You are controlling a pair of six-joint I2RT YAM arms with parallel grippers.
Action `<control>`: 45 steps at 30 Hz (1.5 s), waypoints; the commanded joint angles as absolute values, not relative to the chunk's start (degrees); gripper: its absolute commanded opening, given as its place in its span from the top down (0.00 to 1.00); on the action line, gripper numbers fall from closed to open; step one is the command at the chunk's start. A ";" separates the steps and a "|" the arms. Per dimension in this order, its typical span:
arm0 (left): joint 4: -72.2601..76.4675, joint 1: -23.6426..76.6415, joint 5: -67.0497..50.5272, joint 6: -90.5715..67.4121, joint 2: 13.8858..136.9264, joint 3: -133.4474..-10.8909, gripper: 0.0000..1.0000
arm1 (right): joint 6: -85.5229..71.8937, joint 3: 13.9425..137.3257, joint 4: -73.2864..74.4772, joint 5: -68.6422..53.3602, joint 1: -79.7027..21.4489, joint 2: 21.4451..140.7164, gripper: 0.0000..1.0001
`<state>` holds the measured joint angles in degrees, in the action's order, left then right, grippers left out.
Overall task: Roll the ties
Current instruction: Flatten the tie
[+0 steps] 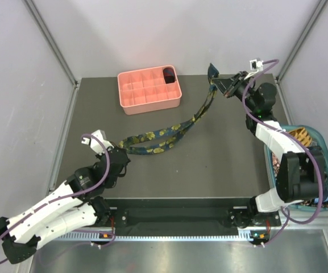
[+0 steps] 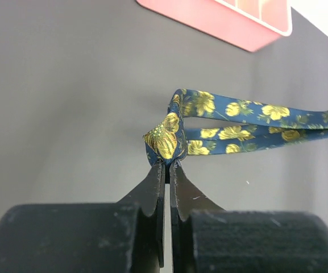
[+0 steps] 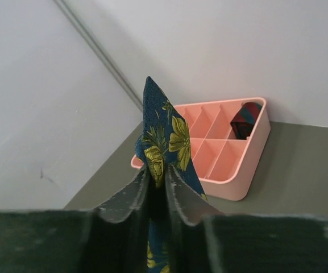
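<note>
A navy tie with yellow flowers (image 1: 169,133) runs doubled across the dark table from front left to back right. My left gripper (image 1: 120,152) is shut on its folded end, which bunches at the tips (image 2: 167,163); two strands (image 2: 237,122) lead off to the right. My right gripper (image 1: 223,85), raised near the back right corner, is shut on the other end, and the tie's pointed tip (image 3: 166,133) sticks up between its fingers (image 3: 157,170). A dark rolled tie (image 1: 169,74) sits in a back corner compartment of the pink tray (image 1: 131,99).
The pink grid tray (image 3: 249,165) stands at the back centre of the table, its corner visible in the left wrist view (image 2: 232,28). A teal basket (image 1: 317,136) with more ties inside, one gold-striped (image 1: 300,136), sits off the right edge. White walls enclose the table.
</note>
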<state>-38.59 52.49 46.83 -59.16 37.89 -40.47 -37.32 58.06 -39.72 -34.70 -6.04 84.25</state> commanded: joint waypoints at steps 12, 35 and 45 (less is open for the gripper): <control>-28.74 52.56 33.94 -54.93 40.95 -30.50 1.00 | -33.84 54.05 -36.44 -17.76 -2.02 90.26 0.15; -41.65 52.56 37.35 -56.25 40.96 -36.20 0.18 | 10.28 78.75 12.74 5.10 -21.27 108.28 0.14; -42.54 52.56 39.73 -53.09 42.27 -41.13 0.05 | 17.48 79.54 10.90 16.34 -23.64 111.18 0.13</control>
<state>-41.71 52.49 38.02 -55.05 41.50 -38.52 13.52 76.93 12.49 10.66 -22.24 110.10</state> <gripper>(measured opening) 0.940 0.865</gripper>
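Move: The left gripper holds one end of the tie; the table spot for that end lies about 5 cm ahead of it, level sideways and some 17 cm below. The right gripper, barely parted, still has the wide end high up; its table spot is about 7 cm ahead, 2 cm right and 31 cm below. The pink box stands roughly 17 cm ahead, 23 cm left and 28 cm below the right gripper. Open the right gripper to let go of the wide end and bring it down about 26 cm towards the table, first forward and right, then swinging back left, rolling until its open fingers tip forward and down. Meanwhile lower the left gripper's end some 8 cm and slightly back, then open it wide and rise about 4 cm. ##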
